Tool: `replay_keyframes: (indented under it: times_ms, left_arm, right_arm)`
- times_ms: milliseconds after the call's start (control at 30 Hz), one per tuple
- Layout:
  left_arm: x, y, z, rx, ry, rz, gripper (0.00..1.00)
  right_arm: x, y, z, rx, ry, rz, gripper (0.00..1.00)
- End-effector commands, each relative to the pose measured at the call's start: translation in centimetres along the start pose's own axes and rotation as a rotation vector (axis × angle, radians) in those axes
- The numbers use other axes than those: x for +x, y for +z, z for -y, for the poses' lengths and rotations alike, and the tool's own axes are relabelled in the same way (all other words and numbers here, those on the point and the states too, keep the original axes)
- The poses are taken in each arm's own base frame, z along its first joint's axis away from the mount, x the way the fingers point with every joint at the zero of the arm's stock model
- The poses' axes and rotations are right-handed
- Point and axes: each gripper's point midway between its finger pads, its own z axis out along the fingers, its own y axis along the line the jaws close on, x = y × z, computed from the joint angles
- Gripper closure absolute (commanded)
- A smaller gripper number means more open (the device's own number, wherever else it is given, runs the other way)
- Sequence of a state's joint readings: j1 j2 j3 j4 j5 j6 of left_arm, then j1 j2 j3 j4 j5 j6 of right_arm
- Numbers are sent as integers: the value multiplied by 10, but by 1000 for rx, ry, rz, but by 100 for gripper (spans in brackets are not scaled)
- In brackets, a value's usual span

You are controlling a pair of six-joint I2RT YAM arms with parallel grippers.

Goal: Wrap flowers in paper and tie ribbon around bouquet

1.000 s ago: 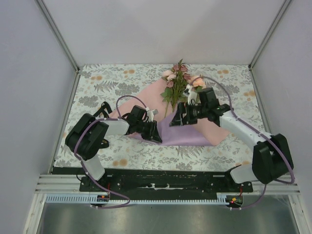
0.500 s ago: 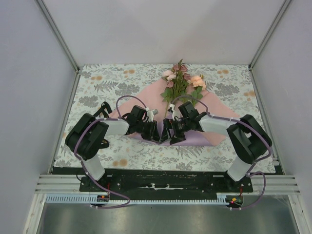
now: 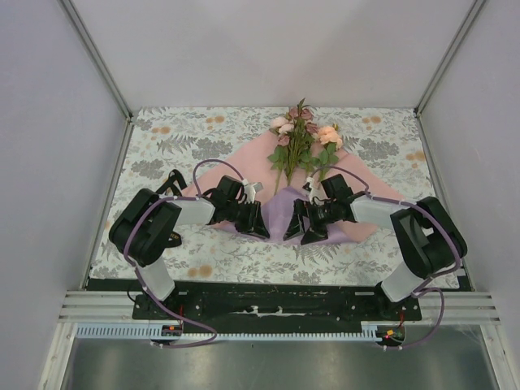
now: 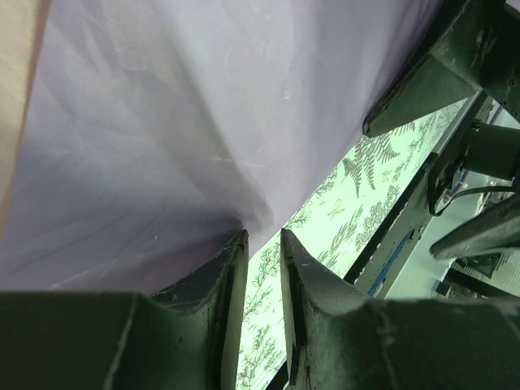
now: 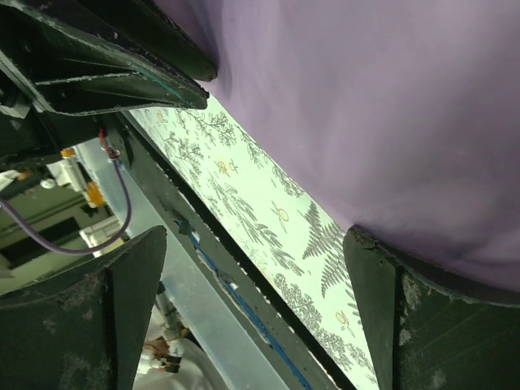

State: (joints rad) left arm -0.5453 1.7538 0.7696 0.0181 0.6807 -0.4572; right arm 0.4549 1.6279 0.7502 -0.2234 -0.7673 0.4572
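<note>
The flowers [image 3: 294, 140] lie at the back of the table, stems pointing toward me over the paper [image 3: 244, 166], which shows pink there. A lilac folded part of the paper [image 3: 280, 213] rises between both grippers. My left gripper [image 3: 260, 223] sits at its left edge. In the left wrist view the left gripper [image 4: 262, 236] has only a narrow gap, with tablecloth showing through and the lilac paper [image 4: 162, 122] resting against the outside of one finger. My right gripper [image 5: 254, 236] stands wide open, one finger against the paper [image 5: 390, 97]. The ribbon is out of view.
A floral tablecloth [image 3: 171, 138] covers the table. A black base rail [image 3: 260, 296] runs along the near edge just below both grippers. Grey walls and metal posts [image 3: 114, 89] close in the sides and back.
My right arm has swung from beside the flower stems down to the near edge of the lilac fold, facing the left gripper. The left arm has stayed put.
</note>
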Motion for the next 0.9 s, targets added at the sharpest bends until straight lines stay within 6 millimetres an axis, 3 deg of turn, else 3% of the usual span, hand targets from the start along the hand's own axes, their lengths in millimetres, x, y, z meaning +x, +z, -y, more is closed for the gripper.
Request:
replay_keyframes:
  times_ms: [0, 633, 867]
  left_arm:
    - [15, 2, -21, -67, -30, -36, 68]
    - [17, -1, -32, -99, -57, -43, 68]
    - [17, -4, -34, -103, -61, -39, 68]
  right_arm:
    - [7, -14, 24, 48, 57, 17, 2]
    - [6, -69, 91, 304, 348, 122, 2]
    - [6, -98, 120, 502, 478, 186, 2]
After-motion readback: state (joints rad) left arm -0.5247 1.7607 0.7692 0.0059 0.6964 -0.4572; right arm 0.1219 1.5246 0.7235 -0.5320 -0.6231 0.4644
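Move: The right hand is low over the near part of the folded-up purple sheet. The sheet's right corner lies about 14 cm to its right and 2 cm nearer the base, roughly 2 cm lower. The flowers lie about 22 cm ahead and 1 cm right, and the pink sheet's right corner about 7 cm ahead and 25 cm right. From the left hand the purple corner is some 24 cm right and 2 cm back. Rightward, the right hand sweeps low along the near fold of the purple sheet towards its right corner, about 10 cm, easing slightly forward and sinking barely a centimetre. It stays wide open with a fingertip on the paper, turning some 20 degrees clockwise with a smaller roll and downward tilt. The left hand stays put, its partly open fingertips still on the paper at the left part of the fold. ##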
